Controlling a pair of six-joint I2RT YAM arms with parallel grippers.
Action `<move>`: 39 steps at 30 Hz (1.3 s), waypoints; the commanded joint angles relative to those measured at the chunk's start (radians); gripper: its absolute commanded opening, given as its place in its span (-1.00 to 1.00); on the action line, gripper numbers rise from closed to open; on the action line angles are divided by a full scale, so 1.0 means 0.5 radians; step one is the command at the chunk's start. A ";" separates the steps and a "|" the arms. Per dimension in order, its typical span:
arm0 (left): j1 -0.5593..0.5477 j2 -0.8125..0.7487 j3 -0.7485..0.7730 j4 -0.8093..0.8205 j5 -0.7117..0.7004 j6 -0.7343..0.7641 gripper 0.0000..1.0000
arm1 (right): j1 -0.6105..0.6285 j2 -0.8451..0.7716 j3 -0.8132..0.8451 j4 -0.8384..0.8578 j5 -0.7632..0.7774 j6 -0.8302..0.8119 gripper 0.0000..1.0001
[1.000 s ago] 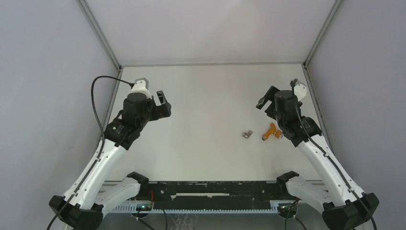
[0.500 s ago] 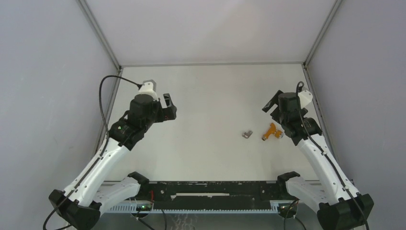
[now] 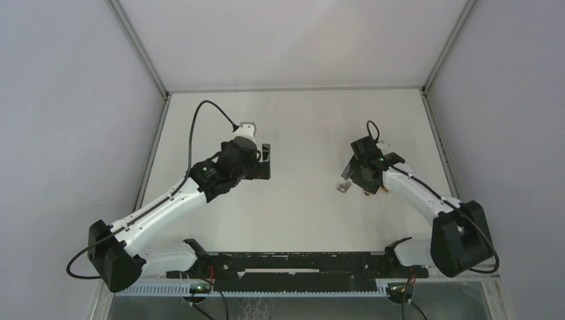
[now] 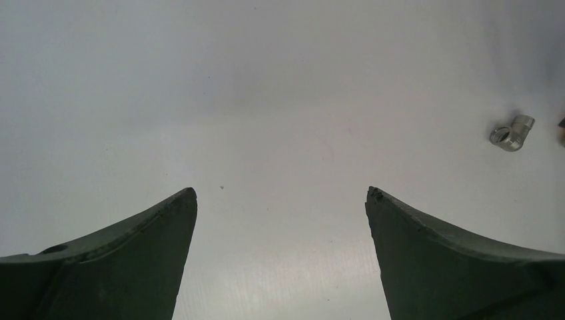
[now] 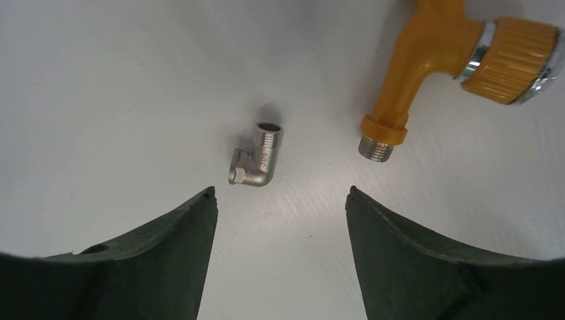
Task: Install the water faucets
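Note:
An orange T-shaped tap with a silvery ring and a threaded end lies flat on the table. A small grey metal elbow fitting rests just to its left. My right gripper hangs open right above them, the fitting just beyond its left fingertip and nothing between the jaws. From above, the right gripper covers most of the tap, and the fitting shows beside it. My left gripper is open and empty over bare table, well left of the parts. The fitting shows at the right edge of its view.
The white table is enclosed by grey walls on the left, right and back. A black rail runs along the near edge between the arm bases. A black cable loops above the left arm.
Both arms have swung in toward the middle. The right gripper came down and left over the tap and fitting, its jaws a little narrower. The left gripper moved right, still wide open.

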 commanded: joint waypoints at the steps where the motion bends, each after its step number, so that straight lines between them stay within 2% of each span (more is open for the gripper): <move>1: -0.002 -0.039 0.142 0.033 -0.122 -0.012 0.99 | 0.022 0.216 0.047 0.077 -0.014 0.177 0.49; 9: -0.002 -0.030 0.140 0.016 -0.088 -0.012 1.00 | -0.009 0.425 0.086 0.155 0.009 0.371 0.11; 16: -0.002 -0.057 0.119 0.055 -0.063 0.009 1.00 | -0.037 0.517 0.109 0.210 -0.038 0.432 0.02; 19: -0.002 -0.059 0.117 0.045 -0.039 0.013 1.00 | -0.032 0.559 0.128 0.214 -0.071 0.439 -0.08; 27: -0.004 -0.093 0.081 0.058 -0.029 -0.011 0.99 | 0.006 0.659 0.127 0.245 -0.077 0.414 -0.13; 32: -0.002 -0.113 0.071 0.039 -0.029 -0.021 1.00 | 0.005 0.690 0.127 0.277 -0.095 0.331 -0.44; 36: -0.005 -0.127 0.080 0.030 0.003 0.008 1.00 | 0.047 0.659 0.176 0.308 -0.102 0.137 -0.99; 39: -0.002 -0.133 0.121 -0.008 -0.002 0.022 1.00 | 0.170 0.707 0.349 0.183 0.081 -0.158 -1.00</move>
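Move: The metal elbow fitting lies below the right hand, roughly 2 cm ahead, 2 cm to its left and 7 cm down. The orange faucet lies some 10 cm to the right of the fitting and about level with it, so about 2 cm ahead of the right hand and 8 cm to its right. From the left hand the fitting is about 21 cm to the right, barely 1 cm ahead and some 17 cm below. The right fingers come to pinch the elbow fitting's threaded leg, closing from wide open to almost shut. The hand first sinks about 7 cm towards the fitting, tipping its fingers some 10 degrees further down, and eases a couple of centimetres forward and left as it closes. ##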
